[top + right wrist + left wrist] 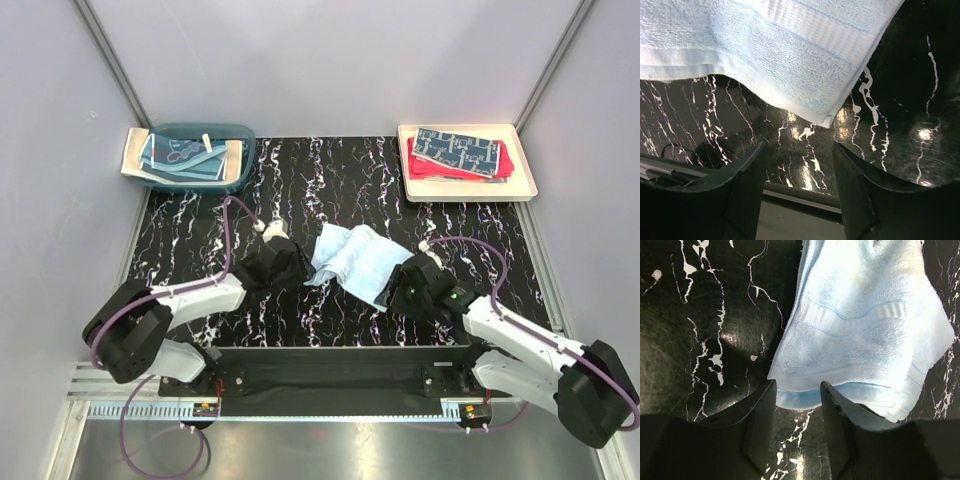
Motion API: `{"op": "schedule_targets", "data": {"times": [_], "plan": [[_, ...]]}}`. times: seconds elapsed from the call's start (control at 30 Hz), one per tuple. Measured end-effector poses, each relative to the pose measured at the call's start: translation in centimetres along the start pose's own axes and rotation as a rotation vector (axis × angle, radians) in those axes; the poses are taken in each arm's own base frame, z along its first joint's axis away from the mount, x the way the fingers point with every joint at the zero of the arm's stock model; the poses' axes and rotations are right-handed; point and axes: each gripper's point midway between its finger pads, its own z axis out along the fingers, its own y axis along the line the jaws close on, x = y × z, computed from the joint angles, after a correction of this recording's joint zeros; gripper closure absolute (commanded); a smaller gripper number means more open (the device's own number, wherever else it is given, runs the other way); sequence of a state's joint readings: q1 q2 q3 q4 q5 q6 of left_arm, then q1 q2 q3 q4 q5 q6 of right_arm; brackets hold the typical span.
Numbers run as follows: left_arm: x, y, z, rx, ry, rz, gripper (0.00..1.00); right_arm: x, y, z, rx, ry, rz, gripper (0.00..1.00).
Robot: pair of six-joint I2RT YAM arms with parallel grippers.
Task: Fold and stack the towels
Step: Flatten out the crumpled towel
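Note:
A crumpled light blue towel (358,258) lies mid-table between both arms. My left gripper (298,268) is at its left edge. In the left wrist view that gripper (797,387) is open, and the towel's (860,330) hem lies across the gap at the fingertips. My right gripper (397,290) sits at the towel's near right side. In the right wrist view it (799,147) is open with nothing between the fingers, and the towel's (765,55) corner hangs just beyond the tips. A folded patterned blue towel (458,150) rests on a red-pink towel (432,168).
The folded pair lies in a cream tray (525,182) at the back right. A teal basket (242,150) at the back left holds more patterned towels (185,158). The table's near edge and rail run just behind the right gripper.

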State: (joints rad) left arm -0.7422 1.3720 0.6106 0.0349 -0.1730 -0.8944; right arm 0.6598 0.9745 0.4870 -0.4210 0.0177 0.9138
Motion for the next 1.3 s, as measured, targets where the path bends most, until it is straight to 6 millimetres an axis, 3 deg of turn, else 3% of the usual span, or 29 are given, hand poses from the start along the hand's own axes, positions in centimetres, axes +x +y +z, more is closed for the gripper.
{"op": "schedule_targets", "data": {"times": [0.33, 0.63, 0.8, 1.17, 1.3], "plan": [[1.0, 0.3, 1.5, 0.023, 0.036, -0.022, 0.55, -0.5, -0.4, 2.4, 0.033, -0.056, 0.093, 0.48], [1.0, 0.1, 1.7, 0.039, 0.034, -0.032, 0.58, -1.4, 0.3, 2.9, 0.002, -0.102, 0.154, 0.51], [1.1, 0.4, 1.7, 0.034, 0.035, -0.036, 0.59, -0.9, -0.4, 3.4, 0.020, -0.092, 0.167, 0.52], [1.5, 1.2, 1.7, 0.016, 0.046, -0.035, 0.57, -0.4, -1.3, 4.0, 0.045, -0.086, 0.177, 0.83], [1.3, 1.3, 1.8, 0.015, 0.043, -0.039, 0.61, -0.8, -1.3, 3.5, 0.044, -0.106, 0.180, 0.89]]}}
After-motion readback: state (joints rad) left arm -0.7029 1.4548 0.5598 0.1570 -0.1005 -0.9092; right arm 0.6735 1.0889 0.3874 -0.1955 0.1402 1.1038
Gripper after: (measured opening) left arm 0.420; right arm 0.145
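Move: The light-blue towel's near corner is about 2 cm ahead of the right hand, neither left nor right, and some 4 cm below; the crumpled middle of the towel lies about 11 cm ahead and 6 cm to that hand's left. The left hand hovers almost over the towel's left corner, about 1 cm ahead, 1 cm to its right and 4 cm below, with the towel's middle roughly 4 cm ahead and 9 cm to its right. The right fingers close from well open to nearly shut and pinch the towel's near corner, after the hand sinks about 3.5 cm and works forward some 2 cm, its wrist turning roughly 10 degrees clockwise. Meanwhile the left hand sinks about 2.5 cm to the left corner, fingers staying half open around its edge. ##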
